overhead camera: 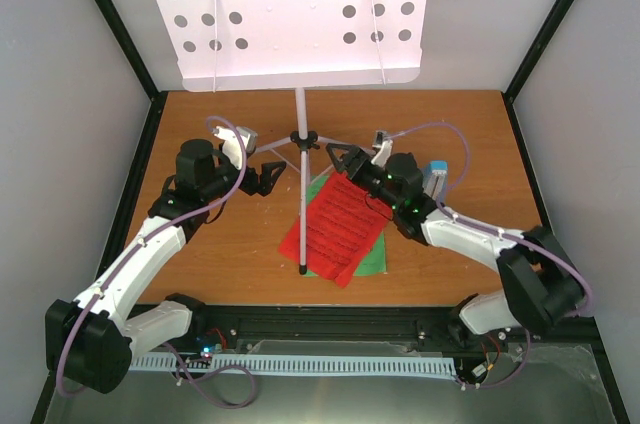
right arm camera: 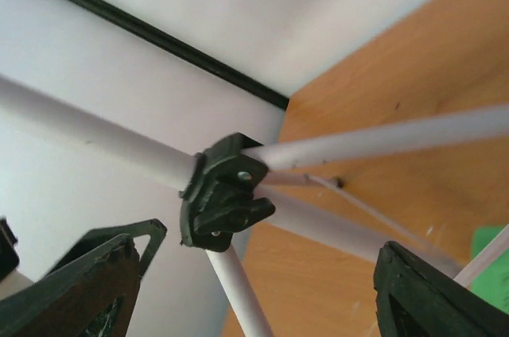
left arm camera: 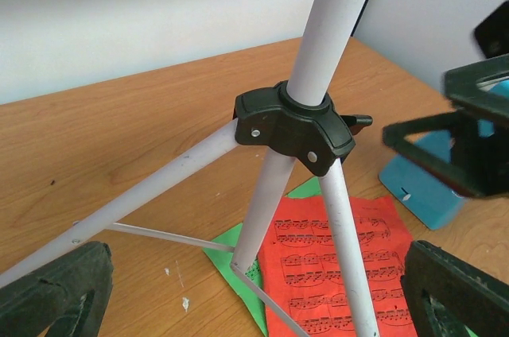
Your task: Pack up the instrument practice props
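Note:
The white hole-punched music stand (overhead camera: 290, 9) stands at the back on a thin pole, with a black hub (overhead camera: 303, 136) and white tripod legs. A red music sheet (overhead camera: 338, 219) lies on a green sheet (overhead camera: 368, 262) under the front leg. The blue metronome (overhead camera: 436, 176) sits behind my right arm. My left gripper (overhead camera: 274, 179) is open, left of the hub and apart from it. My right gripper (overhead camera: 339, 158) is open, right of the hub. In the left wrist view the hub (left arm camera: 294, 124), red sheet (left arm camera: 338, 261) and metronome (left arm camera: 421, 190) show. The right wrist view shows the hub (right arm camera: 223, 194).
The wooden table (overhead camera: 200, 254) is boxed by white walls and black frame posts (overhead camera: 110, 14). The stand's front leg (overhead camera: 303, 214) runs down over the sheets toward the near edge. A cable tray (overhead camera: 300, 364) lies in front of the arm bases.

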You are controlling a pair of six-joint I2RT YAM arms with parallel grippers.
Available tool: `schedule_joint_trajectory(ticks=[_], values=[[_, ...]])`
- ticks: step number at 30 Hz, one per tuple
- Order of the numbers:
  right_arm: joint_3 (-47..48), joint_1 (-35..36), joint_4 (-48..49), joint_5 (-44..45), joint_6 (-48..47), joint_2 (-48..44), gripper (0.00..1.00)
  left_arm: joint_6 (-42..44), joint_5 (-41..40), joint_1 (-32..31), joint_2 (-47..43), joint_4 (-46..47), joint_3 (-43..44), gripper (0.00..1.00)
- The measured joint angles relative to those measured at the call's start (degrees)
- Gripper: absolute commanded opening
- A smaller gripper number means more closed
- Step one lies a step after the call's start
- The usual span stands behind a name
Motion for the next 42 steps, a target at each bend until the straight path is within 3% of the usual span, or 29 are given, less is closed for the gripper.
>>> schedule_joint_trajectory(ticks=[5,11,25,29,36,42], values=[[4.2,0.0,0.4,-4.2,15.7,7.2,0.81,0.0,-0.2,0.0,0.0,0.0,0.0,0.99],[6.5,0.0,0.7,-6.3,26.4,9.4,0.83,0.0,-0.3,0.0,-0.1,0.0,0.0,0.99],[7.4,0.0,-0.7,-6.8,35.1,10.7,0.72,0.0,-0.3,0.0,-0.1,0.0,0.0,0.99],[7.4,0.0,-0.7,-6.6,36.6,10.7,0.57,0.0,-0.3,0.0,-0.1,0.0,0.0,0.99],[9.9,0.0,-0.6,-7.2,37.0,11.8,0.44,0.0,-0.3,0.0,-0.4,0.0,0.0,0.99],[11.0,0.0,0.0,-7.7,36.7,13.1,0.19,0.1,-0.3,0.0,-0.4,0.0,0.0,0.99]])
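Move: The stand hub's black knob is about 5 cm to the right hand's left and 3 cm ahead, some 1 cm below. The hub itself is about 7 cm left and 3 cm ahead, at the same height. The red sheet lies on the table, roughly 17 cm back and 1 cm left, about 23 cm down. From the left hand the knob is about 6 cm ahead and 7 cm right, roughly level. The right fingers close around the hub's black knob from its right side and take hold of it. Open at first, the hand reaches left and somewhat forward, about 5 cm in all and dipping slightly, while rolling some 35 degrees clockwise as seen from behind the hand; near the knob it pauses, narrows its fingers well down, and edges a last centimetre or so inward. ##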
